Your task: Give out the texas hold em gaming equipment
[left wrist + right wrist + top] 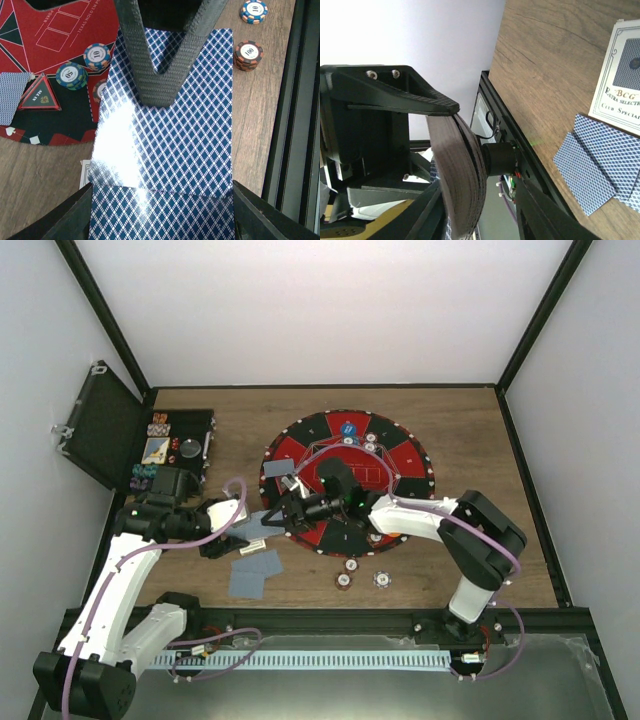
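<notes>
My left gripper (162, 210) is shut on a deck of playing cards (170, 165) with blue-diamond backs, and the top card is slid forward. A grey woven finger (155, 75) of the right gripper lies on that top card. In the right wrist view the deck (462, 180) shows edge-on between the jaws of my right gripper (485, 215), against one finger, with a gap to the other finger (545, 215). From above, both grippers meet over the deck (260, 524) at the mat's left edge. Three dealt cards (255, 565) lie on the wood below it.
The round red-and-black mat (310, 435) carries chips (97, 55), a card (12, 97) and a red triangular marker (40, 92). Chip stacks (247, 54) stand on the wood beside it. A card box (622, 75) lies near the dealt cards. The black case (100, 425) stands open at the left.
</notes>
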`<state>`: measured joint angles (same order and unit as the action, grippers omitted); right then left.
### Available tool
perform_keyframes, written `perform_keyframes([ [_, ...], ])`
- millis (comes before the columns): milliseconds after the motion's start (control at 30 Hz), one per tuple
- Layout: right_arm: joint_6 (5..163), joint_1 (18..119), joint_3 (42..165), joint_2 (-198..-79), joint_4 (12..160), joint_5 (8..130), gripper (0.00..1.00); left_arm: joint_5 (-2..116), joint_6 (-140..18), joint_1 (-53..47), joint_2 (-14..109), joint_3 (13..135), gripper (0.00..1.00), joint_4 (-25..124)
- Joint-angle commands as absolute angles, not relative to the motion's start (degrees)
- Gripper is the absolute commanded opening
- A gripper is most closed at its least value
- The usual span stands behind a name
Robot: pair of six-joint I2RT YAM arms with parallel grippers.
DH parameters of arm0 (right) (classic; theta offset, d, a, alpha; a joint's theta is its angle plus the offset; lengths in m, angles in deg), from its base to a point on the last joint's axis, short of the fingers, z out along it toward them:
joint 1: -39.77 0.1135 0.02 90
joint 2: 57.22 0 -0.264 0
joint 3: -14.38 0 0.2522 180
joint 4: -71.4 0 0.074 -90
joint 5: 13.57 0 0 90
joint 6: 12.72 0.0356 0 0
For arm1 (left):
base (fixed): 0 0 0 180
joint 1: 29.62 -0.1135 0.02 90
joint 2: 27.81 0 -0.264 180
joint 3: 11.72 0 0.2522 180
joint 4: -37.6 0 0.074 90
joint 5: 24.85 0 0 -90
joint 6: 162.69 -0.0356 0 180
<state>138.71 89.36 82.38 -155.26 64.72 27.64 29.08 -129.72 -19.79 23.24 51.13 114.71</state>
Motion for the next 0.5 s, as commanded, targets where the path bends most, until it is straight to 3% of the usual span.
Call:
perform_keyframes([
  [0, 139.34, 88.91, 81.55, -152.08, 65.3, 29.06, 0.32, 26.51, -130.09, -19.86, 23.01, 52.69, 0.04, 114.1],
  [267, 137.97, 88.84, 82.52, -148.76, 69.03, 30.72, 0.12, 27.27, -130.1, -19.9, 22.91, 52.22, 0.04, 114.02],
  [467, 136.41, 87.94, 81.42, -146.89, 72.21, 31.34, 0.07, 27.52, -130.19, -19.91, 22.84, 52.23, 0.04, 114.16],
])
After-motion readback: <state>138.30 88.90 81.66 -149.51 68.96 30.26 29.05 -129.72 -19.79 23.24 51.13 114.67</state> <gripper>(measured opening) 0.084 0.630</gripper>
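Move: The top card of the deck, still held in the left hand and already slid part way off it, has its middle about 3 cm to the right hand's left, level in height. From the left hand that card lies about 4 cm to the right. On the table some 16 cm below the right hand, the card box lies about 9 cm back and 8 cm left, the nearer dealt cards 13 cm back and 4 cm left. Right fingers close, pinching the top card, and draw it about 2.5 cm up and rightward; left keeps the deck. ##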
